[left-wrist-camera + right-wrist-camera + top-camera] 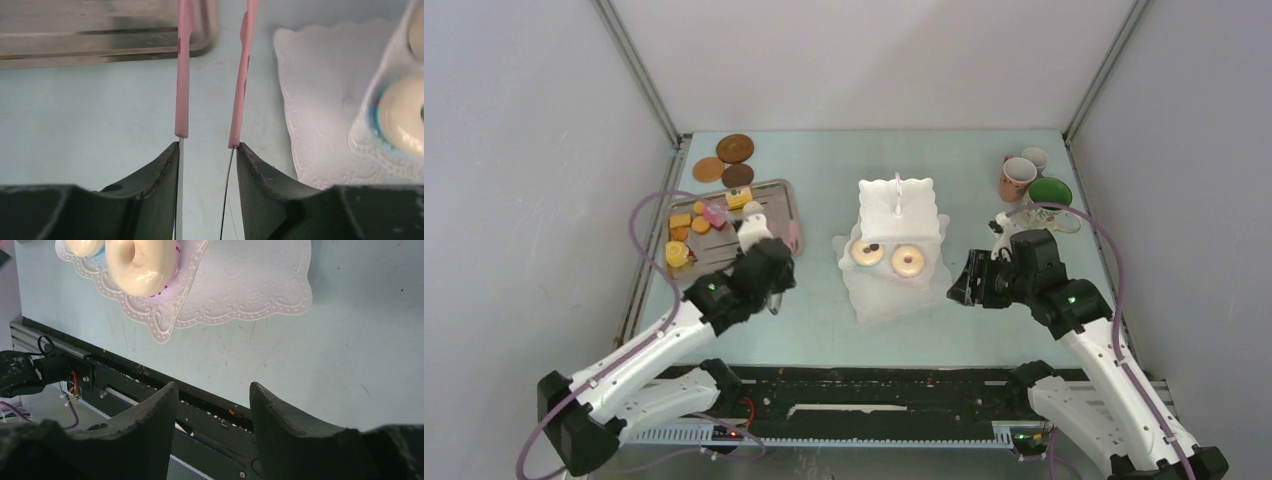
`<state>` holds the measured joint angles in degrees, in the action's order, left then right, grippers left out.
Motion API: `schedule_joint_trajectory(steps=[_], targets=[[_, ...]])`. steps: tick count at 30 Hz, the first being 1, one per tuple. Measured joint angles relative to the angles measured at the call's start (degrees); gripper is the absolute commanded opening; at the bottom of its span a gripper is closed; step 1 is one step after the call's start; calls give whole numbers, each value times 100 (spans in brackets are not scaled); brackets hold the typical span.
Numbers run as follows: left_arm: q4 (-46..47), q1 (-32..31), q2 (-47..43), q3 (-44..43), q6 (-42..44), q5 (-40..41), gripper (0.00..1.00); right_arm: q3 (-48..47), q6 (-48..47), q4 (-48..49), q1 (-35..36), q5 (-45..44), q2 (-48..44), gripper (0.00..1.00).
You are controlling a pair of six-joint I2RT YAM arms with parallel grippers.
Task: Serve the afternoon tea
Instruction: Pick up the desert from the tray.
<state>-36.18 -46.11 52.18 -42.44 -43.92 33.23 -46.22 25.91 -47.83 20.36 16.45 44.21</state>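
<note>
The white three-tier stand (896, 215) is mid-table, with two donuts (867, 254) on a lower tier. My left gripper (776, 270) is left of it, beside the grey tray (779, 195), and is shut on the pink tongs (182, 75). Their two arms press against my fingers (206, 145), with nothing between the tong tips. The tray holds yellow cakes (680, 220) and orange biscuits (701, 225). My right gripper (959, 280) hangs open and empty just right of the stand's bottom tier (250, 290), with a donut (142, 265) in its view.
Three brown coasters (735, 148) lie behind the tray at the far left. The pink mug (1017, 178), the small pale mug (1035, 158) and the green-inside mug (1051, 195) stand at the far right. The black rail (150, 380) runs along the table's near edge.
</note>
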Motion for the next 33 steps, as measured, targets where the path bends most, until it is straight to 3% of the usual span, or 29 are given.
schedule_joint_trajectory(steps=[7,11,21,25,33], targets=[[-1130,2302,603,-1591,909,-1246,44,0,-2,35,-249,15,9,58],[-1464,3156,1200,-2201,1290,-1770,43,0,-2,133,-363,98,153,58],[-1231,5608,1853,-2262,1331,-3757,43,4,-9,369,-525,404,459,58],[-1080,6288,2105,-2262,1333,-4262,43,4,-92,363,-669,481,490,58],[-758,6798,2199,-2173,1222,-4896,47,4,-240,341,-765,490,566,58]])
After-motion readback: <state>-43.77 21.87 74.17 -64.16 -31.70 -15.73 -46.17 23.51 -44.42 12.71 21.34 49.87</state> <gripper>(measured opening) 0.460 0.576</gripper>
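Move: The pink dessert on the tray lies about 19 cm ahead of the left gripper, 19 cm to its left and 12 cm below. At much the same level, the yellow slice is some 23 cm ahead and 13 left, the white round cake 19 ahead and 10 left, and the yellow cupcake 9 ahead and 29 left. From the right gripper, the pink dessert is roughly 22 cm ahead, 60 left and 14 below. Carry the still-held pink tongs over the tray towards the pink dessert: sweep the left gripper about 18 cm left and 9 cm forward, rising about 5 cm before sinking back some 3. Tip the fingers down roughly 15 degrees and roll the hand left side down, keeping its grip. Ease the empty right gripper forward a little. ##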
